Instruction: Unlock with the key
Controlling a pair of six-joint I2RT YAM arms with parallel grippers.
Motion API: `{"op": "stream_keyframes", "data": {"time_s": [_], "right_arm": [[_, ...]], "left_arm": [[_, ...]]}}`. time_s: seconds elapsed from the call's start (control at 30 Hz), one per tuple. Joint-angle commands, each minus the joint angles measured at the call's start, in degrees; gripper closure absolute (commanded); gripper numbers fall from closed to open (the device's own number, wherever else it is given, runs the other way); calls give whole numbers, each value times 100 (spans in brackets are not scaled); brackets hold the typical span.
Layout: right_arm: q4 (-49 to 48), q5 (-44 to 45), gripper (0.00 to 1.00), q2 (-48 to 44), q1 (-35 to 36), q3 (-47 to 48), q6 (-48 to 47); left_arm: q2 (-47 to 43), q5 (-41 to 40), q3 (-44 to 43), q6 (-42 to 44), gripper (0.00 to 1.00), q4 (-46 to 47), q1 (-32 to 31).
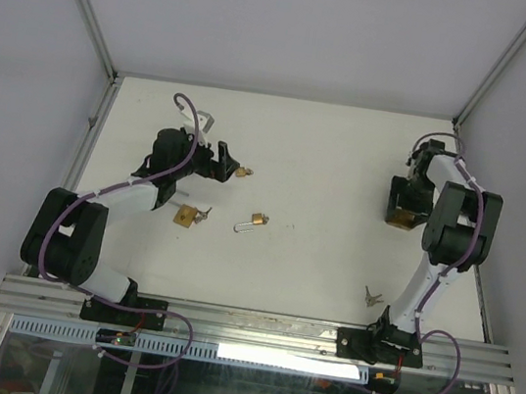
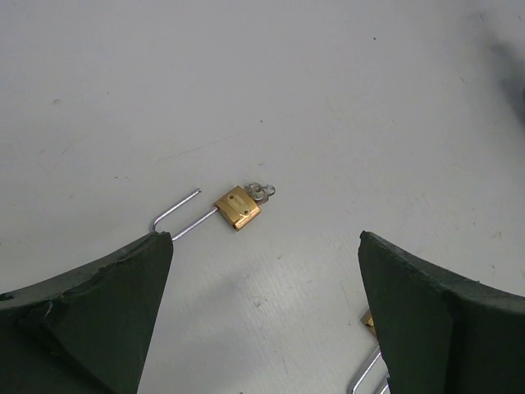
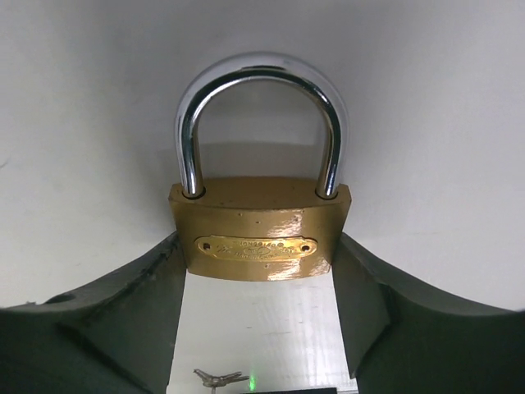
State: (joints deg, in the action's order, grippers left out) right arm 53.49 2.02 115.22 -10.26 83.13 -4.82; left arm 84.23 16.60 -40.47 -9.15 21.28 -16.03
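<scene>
A large brass padlock [image 3: 258,215] with a closed steel shackle stands between the fingers of my right gripper [image 3: 258,250]. Both pads press the sides of its body. The top view shows it at the table's right [image 1: 398,220], under the right gripper [image 1: 403,210]. A loose key bunch [image 1: 371,295] lies nearer the right arm's base; the right wrist view shows that bunch [image 3: 217,377] below the padlock. My left gripper [image 2: 267,238] hangs open over bare table. Beyond it lies a small long-shackled padlock [image 2: 237,207] with a key [image 2: 261,191] in it.
Another small brass padlock [image 1: 184,215] with a key lies near the left forearm. A further one [image 1: 244,170] sits by the left fingertips [image 1: 223,163]. The long-shackled padlock [image 1: 254,221] rests mid-table. White walls with metal rails surround the table [image 1: 330,148].
</scene>
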Motion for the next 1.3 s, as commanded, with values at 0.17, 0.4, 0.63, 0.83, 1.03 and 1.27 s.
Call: {"op": "stream_keyframes", "data": {"time_s": [0.17,0.4,0.63,0.83,1.03,1.27], "right_arm": [[21,-890,83,-851,1632,-947,-226],[27,-1885,85,-1030,2611,-1306,1],[-204,-2892,85,-981,3477,-1505,401],[-780,-3704,85,-847,3893,-1790,721],[-1131,-4144,84,-880,4101,-2032,841],[-1409,-4335,84,-1016,4136,-2389,811]], "left_arm": [[-70,267,-229,238,1,223,30],[-137,1726,-33,1614,1,318,30],[-190,2986,71,5586,4,-1174,-432],[243,2670,376,8197,9,-778,-1644],[949,3211,-66,8493,20,-694,-2252],[1433,2965,-210,8841,31,-606,-2737]]}}
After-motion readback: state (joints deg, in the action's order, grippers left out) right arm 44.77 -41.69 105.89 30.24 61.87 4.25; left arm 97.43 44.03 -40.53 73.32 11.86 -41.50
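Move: The right hand still grips the large padlock between its pads; the open left gripper it is taken towards is about 51 cm left, 5 ahead and 10 higher. From the right hand, the open small padlock lies some 43 cm left and 7 back, the loose keys 5 left and 24 back. From the left hand, the large padlock is about 51 cm right, 5 back and 10 below; the open small padlock 10 right, 11 back, 11 below. Right hand brings the large padlock some 30 cm left and back; left hand, narrowing, moves back-right and down towards it. ##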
